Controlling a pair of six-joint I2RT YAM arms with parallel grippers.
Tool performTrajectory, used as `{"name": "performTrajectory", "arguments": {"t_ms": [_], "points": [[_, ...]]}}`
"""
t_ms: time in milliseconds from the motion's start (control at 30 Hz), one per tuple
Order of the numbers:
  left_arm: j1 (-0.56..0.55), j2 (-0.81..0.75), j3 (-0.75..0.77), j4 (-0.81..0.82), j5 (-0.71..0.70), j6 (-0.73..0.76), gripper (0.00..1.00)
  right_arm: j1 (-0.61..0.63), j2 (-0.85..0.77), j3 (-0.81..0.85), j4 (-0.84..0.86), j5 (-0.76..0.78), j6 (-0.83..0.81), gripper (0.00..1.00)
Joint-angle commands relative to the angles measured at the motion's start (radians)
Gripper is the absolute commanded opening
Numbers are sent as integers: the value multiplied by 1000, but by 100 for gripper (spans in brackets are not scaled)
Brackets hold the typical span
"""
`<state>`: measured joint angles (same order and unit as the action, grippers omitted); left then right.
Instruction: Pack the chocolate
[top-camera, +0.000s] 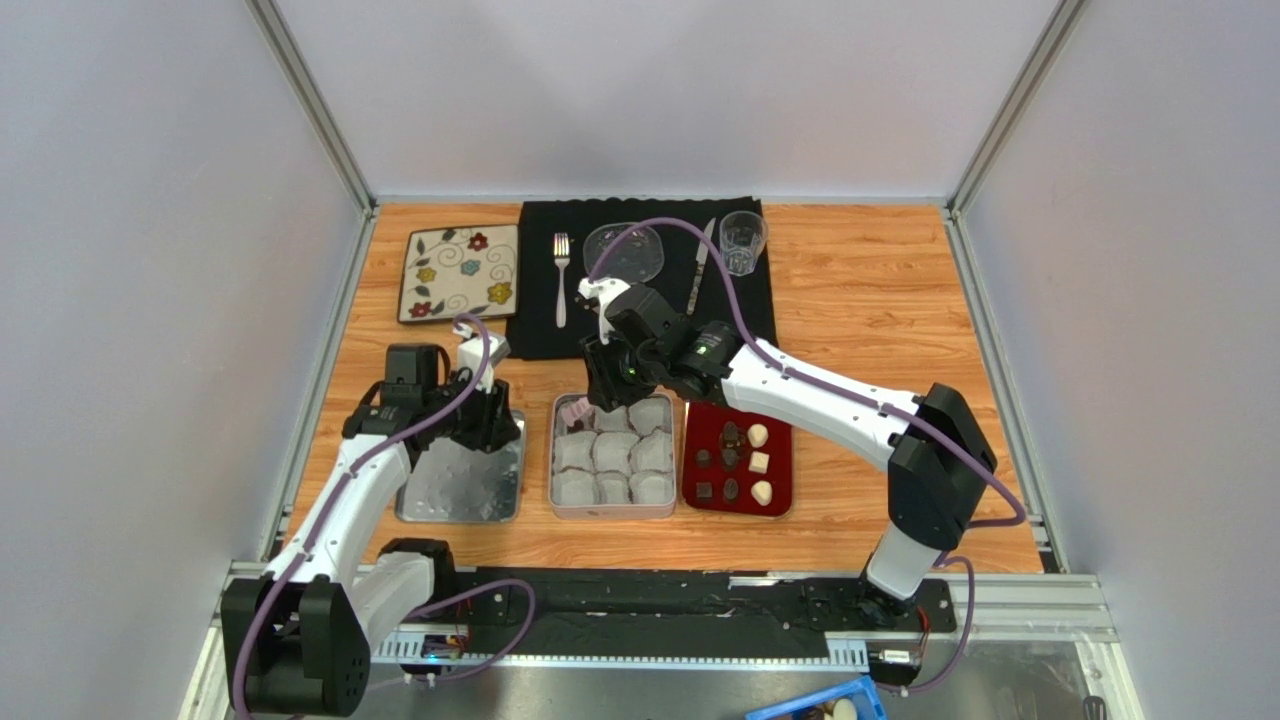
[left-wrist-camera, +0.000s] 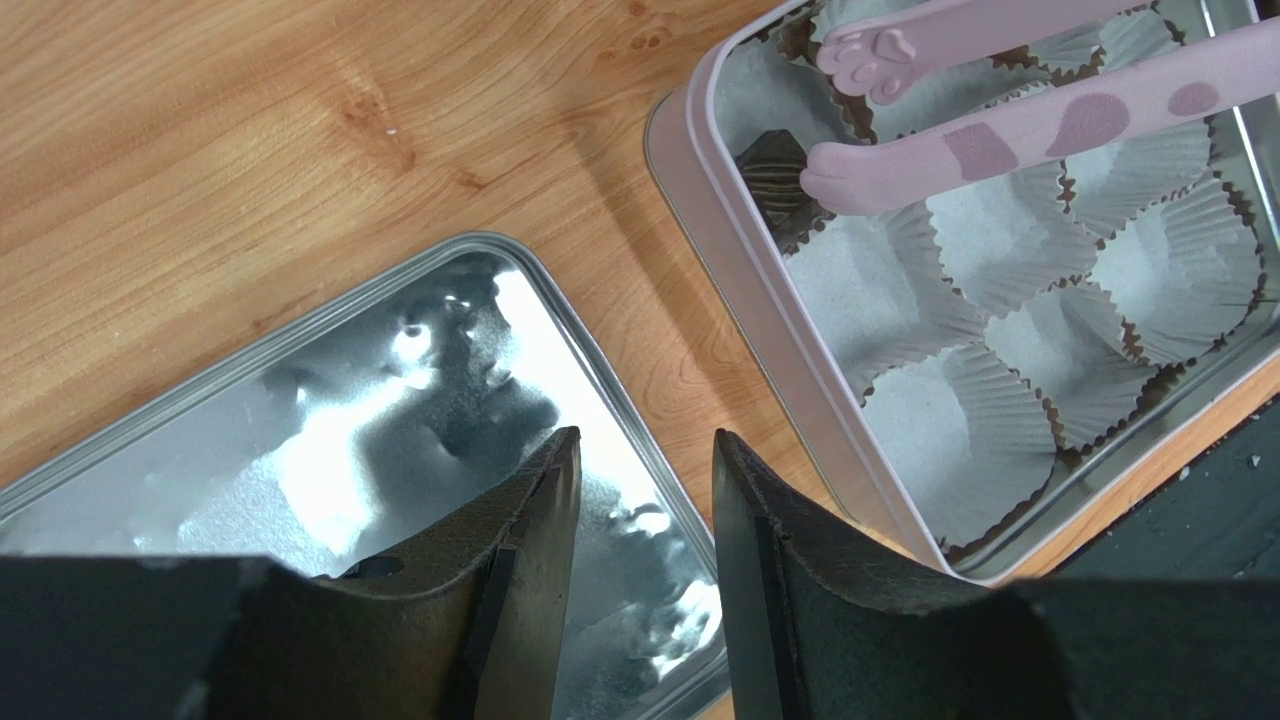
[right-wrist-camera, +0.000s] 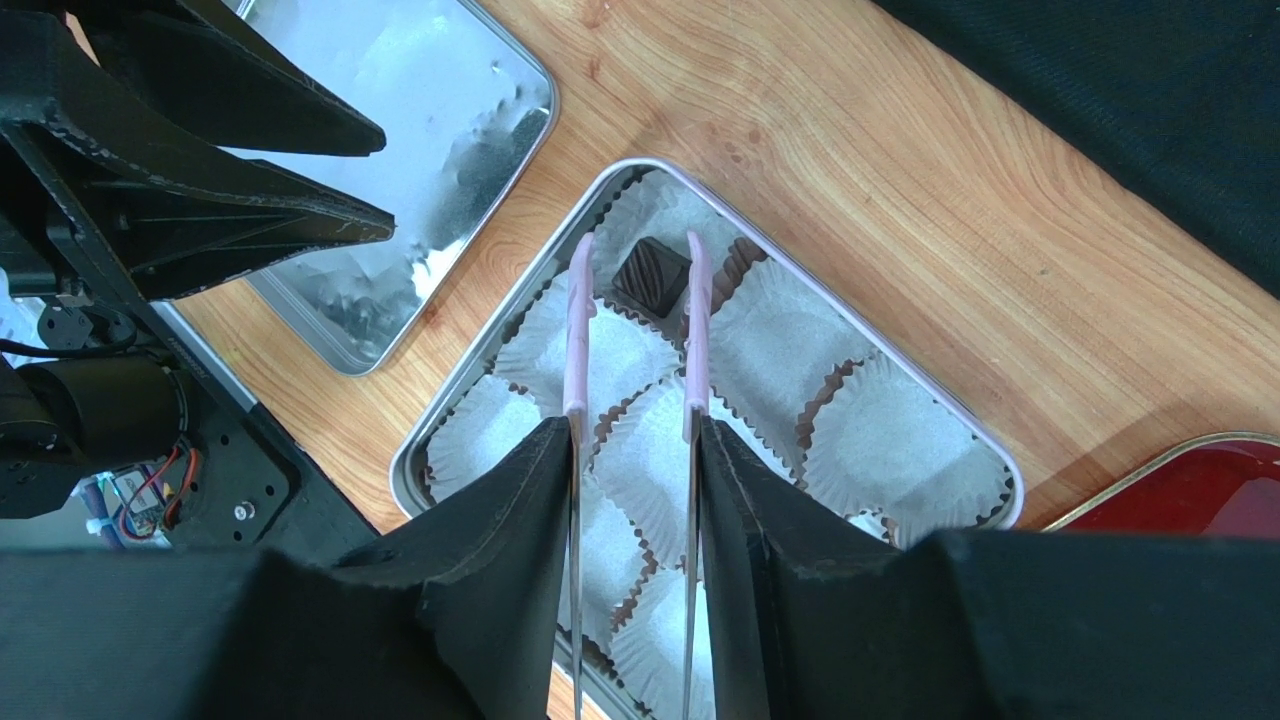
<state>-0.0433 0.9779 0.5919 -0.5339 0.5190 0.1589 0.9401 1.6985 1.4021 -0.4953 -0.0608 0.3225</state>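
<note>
A pink-rimmed tin (top-camera: 553, 450) holds several white paper cups. One dark chocolate (right-wrist-camera: 654, 275) (left-wrist-camera: 769, 173) lies in the far-left corner cup. My right gripper (right-wrist-camera: 634, 428) (top-camera: 609, 383) is shut on pink cat-paw tongs (right-wrist-camera: 579, 330) (left-wrist-camera: 1037, 120). The tong tips stand apart, one on each side of that piece. Several more chocolates (top-camera: 759, 435), dark and cream, sit on the red tray (top-camera: 738, 503). My left gripper (left-wrist-camera: 646, 465) (top-camera: 489, 428) hovers open over the tin lid (left-wrist-camera: 301, 405), with nothing between its fingers.
The silver lid (top-camera: 463, 480) lies left of the tin, the red tray to its right. At the back are a black mat (top-camera: 646, 323) with a fork (top-camera: 561, 278), knife, plate and glass (top-camera: 741, 237), and a flowered tile (top-camera: 458, 273).
</note>
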Motion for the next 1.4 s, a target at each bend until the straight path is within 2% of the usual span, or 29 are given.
{"name": "performTrajectory", "arguments": {"t_ms": [0,133,367,867,1133,1367], "points": [[2,-18,8,3,19,-2,47,5,1,57,43,15,-2,38],[2,-16,3,5,21,-5,47,3,-16,69,20,33,-13,33],[2,-16,14,-3,12,5,47,-11,-141,23,-46,96,-31,32],[2,-19,52,-40,26,11,47,-30,-609,-382,-173,239,58,34],[2,-21,57,-51,41,8,47,-37,-697,-482,-207,271,115,35],[2,-18,54,-57,49,17,47,-46,-700,-514,-213,285,116,38]]}}
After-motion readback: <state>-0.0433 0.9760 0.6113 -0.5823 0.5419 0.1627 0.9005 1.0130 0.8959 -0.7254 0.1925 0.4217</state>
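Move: The tongs held in the right hand hang ahead-left and down, open around the dark chocolate already in the box (about 4 cm ahead, 6 cm left, 9 cm below). Next is the round dark chocolate in the red tray's left column: some 12 cm right, 1 cm back, 10 cm below. Nearer the base by 5 cm lies a dark square one; 4 cm right of the target sits another round dark one. From the left hand the target is roughly 28 cm right, 2 cm back, 6 cm lower. Up first by about 5 cm, drawing the tongs out of the box and off the placed chocolate, then the right arm sweeps some 18 cm to the right and a little back across to the red tray. It sinks again over the left column, turning clockwise about 15 degrees, still gripping the tongs with the prongs open; they finish astride the round dark chocolate, touch not visible. ##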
